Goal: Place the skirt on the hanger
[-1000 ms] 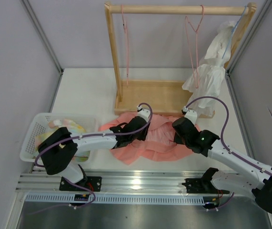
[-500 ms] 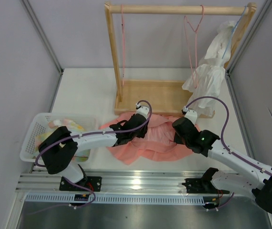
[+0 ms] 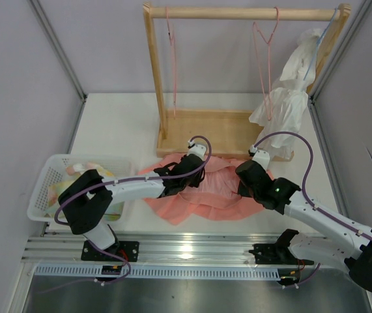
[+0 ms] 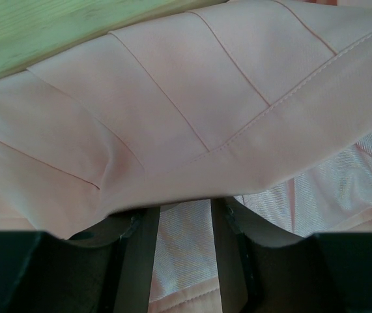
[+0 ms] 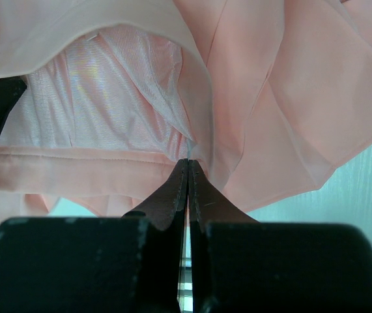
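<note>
The salmon-pink pleated skirt lies crumpled on the table in front of the wooden rack. My left gripper is at its far edge. In the left wrist view its fingers stand apart over the skirt's shiny lining, and an outer fold drapes over the hidden tips. My right gripper is at the skirt's right side, its jaws pressed together on a thin edge of the skirt. Two thin pink hangers, one on the left and one on the right, hang on the rack's rail.
The rack's wooden base lies just beyond the skirt. A white garment on a pale blue hanger hangs at the rack's right end. A white basket with pastel cloth stands at the left.
My left gripper has shifted slightly toward the rack and its fingers have parted a touch. The left pink hanger swings a little. My right arm has stayed still.
</note>
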Action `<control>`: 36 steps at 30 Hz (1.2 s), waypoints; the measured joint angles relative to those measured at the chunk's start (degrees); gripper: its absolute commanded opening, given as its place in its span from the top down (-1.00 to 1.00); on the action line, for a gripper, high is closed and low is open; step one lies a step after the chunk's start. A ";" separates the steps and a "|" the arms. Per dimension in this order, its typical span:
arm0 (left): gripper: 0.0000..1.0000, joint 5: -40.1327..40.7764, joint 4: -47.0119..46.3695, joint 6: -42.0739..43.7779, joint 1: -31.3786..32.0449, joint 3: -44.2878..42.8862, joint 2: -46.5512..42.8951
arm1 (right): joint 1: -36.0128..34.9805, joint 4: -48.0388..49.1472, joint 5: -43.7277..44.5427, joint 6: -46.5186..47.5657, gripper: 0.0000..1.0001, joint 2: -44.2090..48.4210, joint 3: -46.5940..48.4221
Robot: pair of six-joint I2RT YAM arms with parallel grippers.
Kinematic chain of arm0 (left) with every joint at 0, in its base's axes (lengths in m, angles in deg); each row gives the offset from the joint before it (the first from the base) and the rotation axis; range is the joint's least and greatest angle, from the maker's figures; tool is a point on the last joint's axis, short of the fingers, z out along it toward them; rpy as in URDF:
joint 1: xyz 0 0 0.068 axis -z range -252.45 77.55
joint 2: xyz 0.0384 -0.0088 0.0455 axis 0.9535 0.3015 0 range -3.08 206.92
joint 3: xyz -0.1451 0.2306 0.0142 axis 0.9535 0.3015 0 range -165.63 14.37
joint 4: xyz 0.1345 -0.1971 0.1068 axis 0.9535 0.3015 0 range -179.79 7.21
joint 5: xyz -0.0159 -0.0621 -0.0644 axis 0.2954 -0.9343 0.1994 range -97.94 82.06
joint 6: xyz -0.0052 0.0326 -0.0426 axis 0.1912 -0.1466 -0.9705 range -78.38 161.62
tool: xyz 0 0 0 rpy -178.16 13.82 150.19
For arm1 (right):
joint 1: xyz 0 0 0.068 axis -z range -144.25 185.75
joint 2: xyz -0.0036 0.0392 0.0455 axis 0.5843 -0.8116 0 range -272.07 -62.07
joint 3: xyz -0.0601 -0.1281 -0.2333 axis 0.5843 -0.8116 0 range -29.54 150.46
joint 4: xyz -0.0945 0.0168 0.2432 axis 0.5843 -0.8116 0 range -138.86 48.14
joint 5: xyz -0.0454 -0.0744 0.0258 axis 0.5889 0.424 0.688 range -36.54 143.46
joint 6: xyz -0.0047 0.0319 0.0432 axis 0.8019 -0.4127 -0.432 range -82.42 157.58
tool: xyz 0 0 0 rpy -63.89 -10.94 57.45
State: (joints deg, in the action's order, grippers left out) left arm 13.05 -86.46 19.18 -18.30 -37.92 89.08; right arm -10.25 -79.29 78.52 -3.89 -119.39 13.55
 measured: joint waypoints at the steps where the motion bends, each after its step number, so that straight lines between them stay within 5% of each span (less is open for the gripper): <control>1: 0.17 0.13 0.00 0.00 0.00 -0.07 0.09 | 0.00 0.00 0.00 0.00 1.00 0.00 0.00; 15: 0.35 0.44 0.76 0.02 -0.24 -2.16 2.45 | 0.00 0.02 0.00 0.00 1.00 0.00 0.00; 36: 0.95 0.44 1.25 0.46 -1.49 -2.19 2.45 | 0.00 0.04 -0.02 0.15 1.00 0.00 0.00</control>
State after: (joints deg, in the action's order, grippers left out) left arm 13.49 -85.21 19.64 -19.79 -40.10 91.52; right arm -10.25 -79.25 78.50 -3.74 -119.39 13.55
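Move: The skirt's far waistband edge lies right over the left fingertips, 1 cm ahead and 1 cm above. The near waistband edge is some 5 cm back towards the robot, level left-right and about 2 cm lower. The rack base's near edge is roughly 11 cm straight ahead. From the right hand, the spot of far waistband at the left fingers is about 15 cm left, 4 cm forward and a little lower. With its tips still tucked under the far waistband edge, the left gripper closes from a bit under half open to almost shut, creeping about 1 cm forward, farther in beneath the band, with a slight dip. Its wrist barely turns. The right hand stays still, shut on the skirt at the right end of the waist opening. ##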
